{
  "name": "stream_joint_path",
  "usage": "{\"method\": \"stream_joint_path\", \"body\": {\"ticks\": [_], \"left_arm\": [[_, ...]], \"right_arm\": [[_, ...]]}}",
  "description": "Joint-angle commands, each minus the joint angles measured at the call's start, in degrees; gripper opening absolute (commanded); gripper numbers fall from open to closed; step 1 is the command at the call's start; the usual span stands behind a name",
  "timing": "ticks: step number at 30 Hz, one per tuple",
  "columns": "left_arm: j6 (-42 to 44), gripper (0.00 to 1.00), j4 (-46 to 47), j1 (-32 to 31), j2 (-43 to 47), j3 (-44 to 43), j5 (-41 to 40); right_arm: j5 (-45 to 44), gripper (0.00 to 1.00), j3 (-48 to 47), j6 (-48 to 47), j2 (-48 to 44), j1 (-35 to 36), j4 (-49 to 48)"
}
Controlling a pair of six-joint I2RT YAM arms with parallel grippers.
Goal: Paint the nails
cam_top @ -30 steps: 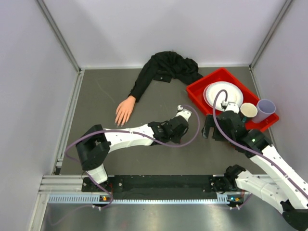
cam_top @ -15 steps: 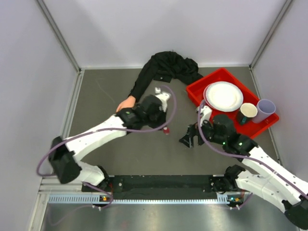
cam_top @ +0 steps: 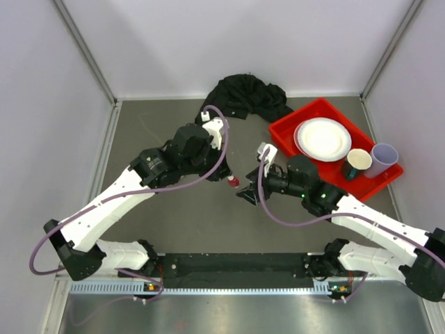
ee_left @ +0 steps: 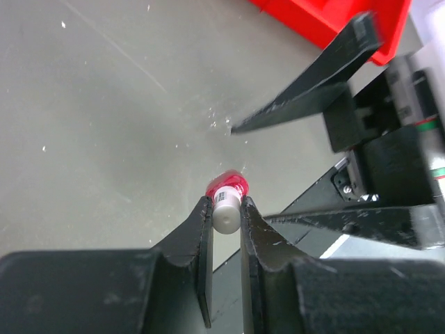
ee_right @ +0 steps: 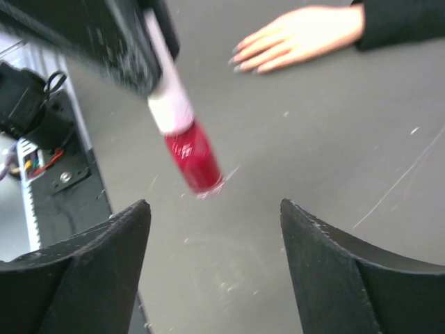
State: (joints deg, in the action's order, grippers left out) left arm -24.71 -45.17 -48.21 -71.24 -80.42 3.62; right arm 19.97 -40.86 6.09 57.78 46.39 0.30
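Observation:
A small red polish bottle (cam_top: pixel 233 183) hangs tilted high above the grey table, and my left gripper (cam_top: pixel 228 178) is shut on its white cap (ee_left: pixel 225 211). In the left wrist view the left gripper (ee_left: pixel 224 202) clamps the cap, with the bottle's red body (ee_left: pixel 229 185) beyond it. My right gripper (cam_top: pixel 246 197) is open just right of the bottle; in its own view the right gripper (ee_right: pixel 215 212) has the bottle (ee_right: pixel 193 158) ahead and between its fingers, untouched. The mannequin hand (ee_right: pixel 299 36) lies flat farther off, its nails (ee_right: pixel 238 65) tiny and blurred. From above my left arm hides the hand.
The black sleeve (cam_top: pixel 245 96) is bunched at the back. At the right stands a red tray (cam_top: pixel 284 132) holding a white plate (cam_top: pixel 323 138), a cup (cam_top: pixel 359 160) and a lilac cup (cam_top: pixel 384 157). A black rail (cam_top: pixel 236 264) runs along the near edge.
My left arm swung left and back, and now covers the mannequin hand, with the bottle in its gripper. My right gripper moved left from the tray to the bottle and its jaws narrowed a little.

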Motion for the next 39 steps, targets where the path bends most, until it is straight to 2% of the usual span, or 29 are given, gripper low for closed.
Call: {"method": "stream_joint_path", "body": {"ticks": [1, 7, 17, 20, 39], "left_arm": [[-0.87, 0.0, -1.33, 0.04, 0.14, -1.49, 0.51], [-1.04, 0.0, -0.89, 0.04, 0.05, -0.97, 1.3], [-1.48, 0.0, -0.71, 0.04, -0.39, -1.4, 0.87], [-1.4, 0.0, -0.62, -0.05, -0.3, -1.49, 1.04], [-2.27, 0.0, 0.08, 0.04, -0.21, -1.14, 1.83]], "right_arm": [[-1.07, 0.72, -4.57, -3.98, 1.1, 0.63, -4.51], [2.97, 0.57, -6.51, -4.68, 4.71, 0.63, -4.42], [7.1, 0.51, -6.78, -3.89, 6.99, 0.63, -5.13], [8.51, 0.44, -7.56, -3.45, 7.96, 0.63, -5.13], [11.58, 0.27, -8.01, -1.87, 9.11, 0.89, -7.42]]}}
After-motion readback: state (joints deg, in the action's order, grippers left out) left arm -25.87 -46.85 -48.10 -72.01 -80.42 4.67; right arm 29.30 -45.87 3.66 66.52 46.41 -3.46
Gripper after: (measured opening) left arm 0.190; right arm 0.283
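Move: The nail polish, held by its white cap in the left fingers, has its red body about 4 cm left of the open right hand and 1 cm above it, level fore and aft. From the left hand that body lies some 2 cm right, 1 cm ahead and 4 cm below. From the right hand, the model hand is about 14 cm ahead, 21 cm left and 18 cm lower; the red bin's middle is 17 cm ahead, 30 cm right and 16 cm lower. The nail polish's red body is what the right hand closes on: it eases about 3 cm left towards it, first bobbing a centimetre or so forward and up and then coming back, turning some 10 degrees counter-clockwise, while its wide fingers narrow to pinch the glass from both sides. The left hand keeps its grip on the white cap, all but still, settling about 1 cm down. ##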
